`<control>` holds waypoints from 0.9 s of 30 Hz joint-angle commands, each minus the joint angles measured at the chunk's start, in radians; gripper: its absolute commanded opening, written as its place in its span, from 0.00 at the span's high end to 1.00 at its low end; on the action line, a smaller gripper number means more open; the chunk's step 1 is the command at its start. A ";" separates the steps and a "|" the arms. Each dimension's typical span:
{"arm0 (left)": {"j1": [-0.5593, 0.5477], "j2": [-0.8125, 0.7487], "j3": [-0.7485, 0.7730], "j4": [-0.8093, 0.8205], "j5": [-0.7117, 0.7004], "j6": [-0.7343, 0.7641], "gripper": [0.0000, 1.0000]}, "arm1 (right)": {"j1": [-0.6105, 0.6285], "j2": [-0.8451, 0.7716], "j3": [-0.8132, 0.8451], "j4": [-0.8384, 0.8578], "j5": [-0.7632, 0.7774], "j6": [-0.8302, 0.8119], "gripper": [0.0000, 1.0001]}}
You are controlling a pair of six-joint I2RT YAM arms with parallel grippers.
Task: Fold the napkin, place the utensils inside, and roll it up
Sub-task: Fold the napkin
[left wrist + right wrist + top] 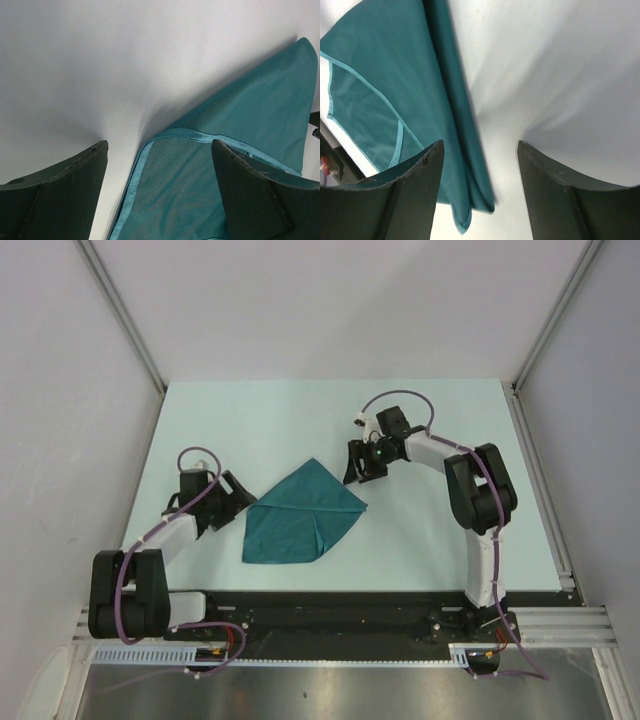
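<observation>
The teal napkin (300, 515) lies folded into an uneven five-sided shape in the middle of the table, with one point toward the back. My left gripper (238, 496) is open at its left corner. In the left wrist view the napkin's (270, 100) hemmed edge runs between the fingers of that gripper (160, 145), and nothing is pinched. My right gripper (362, 470) stands open just beyond the napkin's right corner. In the right wrist view a loose tip of the napkin (380, 75) lies between that gripper's (480, 145) fingers. The utensils are out of view.
The pale table (250, 420) is closed in by white walls on three sides, with metal posts (125, 315) at the back corners. A black rail (330, 615) with both arm bases runs along the near edge.
</observation>
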 commanded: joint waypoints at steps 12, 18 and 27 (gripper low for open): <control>0.010 -0.030 0.031 0.004 0.033 0.014 0.12 | 0.024 0.183 0.109 0.020 -0.193 0.010 0.44; 0.010 -0.047 0.026 -0.009 0.035 0.018 0.13 | 0.033 0.238 0.134 0.015 -0.176 0.036 0.58; 0.013 -0.051 0.037 -0.016 0.027 0.026 0.12 | 0.013 0.223 0.107 0.063 -0.187 0.123 1.00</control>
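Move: The napkin's slanting right edge, at the spot to be gripped, lies about 5 cm left of the right hand, level with it in reach and some 2 cm below. The napkin's far tip is roughly 6 cm farther out and 11 cm to the left of this hand; the near right corner is 6 cm back and 2 cm to the right. From the left hand, the gripping spot lies about 23 cm to the right and 1 cm ahead. The right hand slides about 5 cm left, sinking 2 cm, and shuts its fingers to pinch the napkin's right edge. ##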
